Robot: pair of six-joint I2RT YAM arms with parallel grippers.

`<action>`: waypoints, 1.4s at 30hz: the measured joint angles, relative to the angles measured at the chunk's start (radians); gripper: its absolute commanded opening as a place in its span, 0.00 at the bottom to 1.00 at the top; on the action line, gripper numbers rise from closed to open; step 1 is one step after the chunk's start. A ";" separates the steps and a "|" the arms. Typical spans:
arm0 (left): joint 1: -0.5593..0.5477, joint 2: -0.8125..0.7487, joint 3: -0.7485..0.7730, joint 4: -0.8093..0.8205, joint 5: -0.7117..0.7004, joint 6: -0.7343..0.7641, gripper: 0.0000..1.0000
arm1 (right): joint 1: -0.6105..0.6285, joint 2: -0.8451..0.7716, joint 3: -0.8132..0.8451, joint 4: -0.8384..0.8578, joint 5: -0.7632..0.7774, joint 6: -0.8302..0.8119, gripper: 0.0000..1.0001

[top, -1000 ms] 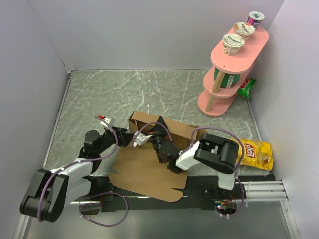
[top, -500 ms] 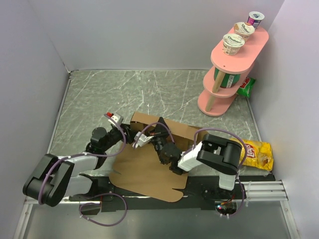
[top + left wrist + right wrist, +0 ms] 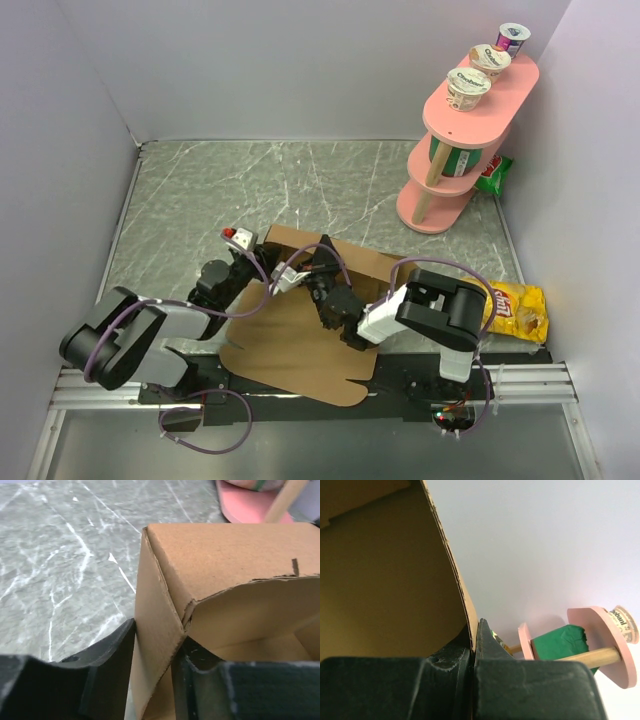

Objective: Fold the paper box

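The paper box [image 3: 290, 345] is plain brown cardboard in the middle of the table, with a flat sheet toward the front and a raised back wall [image 3: 350, 255]. My left gripper [image 3: 258, 272] is at the box's left end. In the left wrist view its jaws [image 3: 155, 650] are closing around the upright side wall of the paper box [image 3: 155, 625] near the corner, one finger outside and one inside, not yet gripping the card. My right gripper [image 3: 310, 272] is at the back wall. In the right wrist view its jaws [image 3: 472, 630] pinch the thin edge of the paper box [image 3: 385, 570].
A pink tiered stand [image 3: 465, 140] at the back right carries yogurt cups [image 3: 468, 88], and a green packet [image 3: 493, 172] lies behind it. A yellow chips bag [image 3: 515, 310] lies by the right arm's base. White walls enclose the grey marble table [image 3: 200, 190].
My left gripper has moved right to the box's left end, and its jaws are closing in on the side wall. The right gripper has kept its pinch in place.
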 measured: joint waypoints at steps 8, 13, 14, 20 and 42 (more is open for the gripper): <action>-0.095 0.052 0.016 0.046 -0.211 0.044 0.13 | -0.001 -0.009 -0.006 0.000 0.014 0.001 0.00; -0.157 0.088 0.045 0.051 -0.342 0.086 0.04 | -0.005 -0.018 -0.010 -0.008 0.026 0.012 0.00; -0.168 0.094 0.051 0.051 -0.365 0.090 0.03 | -0.005 -0.018 -0.010 -0.008 0.029 0.011 0.00; -0.202 0.122 0.073 0.058 -0.441 0.110 0.02 | -0.010 -0.018 -0.010 -0.008 0.033 0.012 0.00; -0.201 0.122 0.056 0.082 -0.275 0.162 0.01 | 0.032 -0.159 -0.134 -0.093 0.043 0.178 0.57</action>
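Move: Just ahead of the left hand, about 2 cm out from between its half-open fingers, stands the box's far left corner, with one finger outside it and one inside. The box's far wall has its middle about 14 cm to the right and level with the hand; the big front panel lies roughly 20 cm back, 6 cm right and 11 cm lower. Still pinching the far wall, the right hand has the corner about 11 cm left, 2 cm ahead and 4 cm lower. Closing on the far left corner, the left fingers ease forward some 1.5 cm as the hand turns about 15 degrees counter-clockwise; they then keep their pinch, carrying it 2 cm right and slightly back while most of that turn unwinds. The right hand drifts right with its hold on the far wall, then opens about halfway, lets go and draws back 2 cm, sinking a little. ##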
